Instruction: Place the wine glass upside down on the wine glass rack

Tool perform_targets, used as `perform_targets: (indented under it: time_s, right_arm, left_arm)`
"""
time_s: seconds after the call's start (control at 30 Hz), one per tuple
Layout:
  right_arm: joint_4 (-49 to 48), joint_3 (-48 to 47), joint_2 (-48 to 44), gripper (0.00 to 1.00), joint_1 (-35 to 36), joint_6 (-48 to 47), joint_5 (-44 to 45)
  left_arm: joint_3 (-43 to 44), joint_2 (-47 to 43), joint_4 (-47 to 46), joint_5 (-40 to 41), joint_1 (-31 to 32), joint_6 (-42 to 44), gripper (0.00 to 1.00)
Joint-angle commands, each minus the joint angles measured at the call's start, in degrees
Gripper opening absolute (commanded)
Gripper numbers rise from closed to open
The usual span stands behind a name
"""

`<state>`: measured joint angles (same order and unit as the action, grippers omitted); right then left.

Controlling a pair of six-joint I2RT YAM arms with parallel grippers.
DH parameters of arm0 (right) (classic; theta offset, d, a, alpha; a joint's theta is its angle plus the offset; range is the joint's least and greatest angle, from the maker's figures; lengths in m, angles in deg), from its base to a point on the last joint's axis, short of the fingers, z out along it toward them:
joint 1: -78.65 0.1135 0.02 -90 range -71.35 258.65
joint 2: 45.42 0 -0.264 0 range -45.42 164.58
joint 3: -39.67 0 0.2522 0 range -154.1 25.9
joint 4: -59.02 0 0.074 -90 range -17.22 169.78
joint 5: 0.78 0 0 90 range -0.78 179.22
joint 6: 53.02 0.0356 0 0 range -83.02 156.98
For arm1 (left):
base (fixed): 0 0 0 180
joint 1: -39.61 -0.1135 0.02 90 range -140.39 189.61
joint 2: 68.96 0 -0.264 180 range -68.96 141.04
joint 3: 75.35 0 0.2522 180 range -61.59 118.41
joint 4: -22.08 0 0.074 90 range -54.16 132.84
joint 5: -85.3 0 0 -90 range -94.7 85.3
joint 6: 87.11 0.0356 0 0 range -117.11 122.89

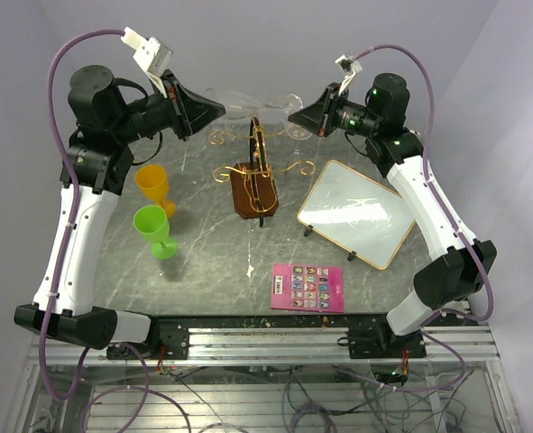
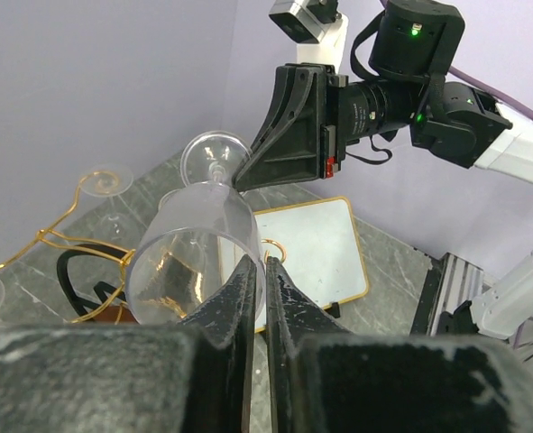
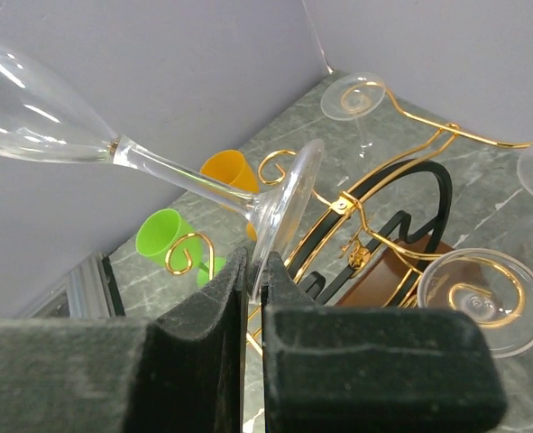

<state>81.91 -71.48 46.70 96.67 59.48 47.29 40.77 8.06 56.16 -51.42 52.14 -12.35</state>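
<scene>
A clear wine glass (image 1: 248, 101) lies on its side in the air above the wine glass rack (image 1: 257, 144), held between both arms. My left gripper (image 1: 219, 110) is shut on the rim of its bowl (image 2: 194, 253), the fingertips pinching the glass wall at my left gripper (image 2: 259, 271). My right gripper (image 1: 295, 115) is shut on the edge of the round foot (image 3: 289, 212), seen at my right gripper (image 3: 259, 271). The rack's gold wire (image 3: 342, 204) and brown block base (image 1: 252, 191) stand below. The rack's curled arms (image 2: 48, 236) show behind the bowl.
Other clear glasses (image 3: 473, 289) hang foot-up on the rack. An orange cup (image 1: 151, 180) and a green cup (image 1: 151, 221) stand left of it. A gold-framed whiteboard (image 1: 352, 212) lies to the right, and a pink card (image 1: 308, 287) near the front edge.
</scene>
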Motion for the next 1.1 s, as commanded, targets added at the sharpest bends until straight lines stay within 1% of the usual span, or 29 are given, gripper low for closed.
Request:
perform_targets:
  time_s: [0.0,0.13,0.17,0.2,0.23,0.27,0.4,0.5,0.6,0.7,0.83,1.03,1.07]
  right_arm:
    - [0.37,-1.18,-1.62,0.0,0.0,-2.31,2.03]
    - [0.86,-0.36,-2.89,0.0,-1.27,-2.98,3.94]
    - [0.91,-0.09,-3.3,0.0,-1.77,-3.05,4.42]
    - [0.95,0.06,-3.73,0.0,-2.29,-3.18,4.87]
    - [1.12,0.3,-4.15,0.0,-2.79,-3.54,5.42]
    - [1.42,0.37,-4.66,0.0,-3.37,-4.29,6.22]
    - [3.86,-0.31,-6.55,0.0,-4.59,-9.58,10.08]
    - [6.64,-2.42,-7.26,0.0,-4.71,-15.89,13.41]
    - [8.41,-4.23,-7.77,0.0,-4.73,-21.68,15.87]
    - [9.53,-6.05,-7.52,0.0,-4.64,-24.95,16.52]
    - [11.09,-9.06,-6.44,0.0,-3.01,-29.0,18.41]
    - [14.0,-13.85,-3.73,0.0,4.7,-36.69,24.82]
    - [14.28,-14.63,-2.85,0.0,6.02,-38.07,25.63]
  left_arm:
    - [-1.65,-1.78,-3.46,0.79,-0.14,-0.33,0.2]
    - [-3.81,-3.15,-4.32,0.24,-0.31,-0.44,0.36]
    - [-4.22,-3.51,-4.14,0.24,-0.36,-0.26,0.44]
    - [-4.58,-3.94,-3.81,0.23,-0.39,0.02,0.48]
    - [-4.89,-4.42,-3.31,0.38,-0.47,0.53,0.54]
    - [-5.12,-4.82,-2.32,0.64,-0.54,1.46,0.58]
    - [-5.46,-6.83,1.81,2.18,-0.91,5.99,0.73]
    - [-5.26,-8.68,6.12,4.29,-1.72,10.83,0.86]
    - [-4.69,-10.07,10.19,9.14,-2.73,14.75,0.9]
    - [-4.72,-11.17,11.92,15.76,-4.02,16.11,0.93]
    - [-5.22,-12.05,11.99,23.44,-6.81,14.05,1.0]
    - [-3.79,-10.89,11.86,31.61,-11.59,10.24,0.99]
    - [-3.68,-10.41,11.79,32.37,-13.19,9.53,0.99]
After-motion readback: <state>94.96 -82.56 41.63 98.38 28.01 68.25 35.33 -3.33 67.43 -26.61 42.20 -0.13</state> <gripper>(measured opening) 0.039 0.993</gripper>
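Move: The right hand already grips the wine glass's foot, with the rack's gold arms about 8 cm to its left, 4 cm farther out and roughly 12 cm lower. A glass already hanging there is some 6 cm straight ahead of the right hand and 12 cm below. The whiteboard is about 22 cm to its right, 4 cm back and far below. From the left hand, at the bowl, the rack is about 8 cm right, 12 cm ahead and 22 cm down. Left fingers open, retreating about 12 cm left; right keeps the foot, going right, then up some 7 cm. ##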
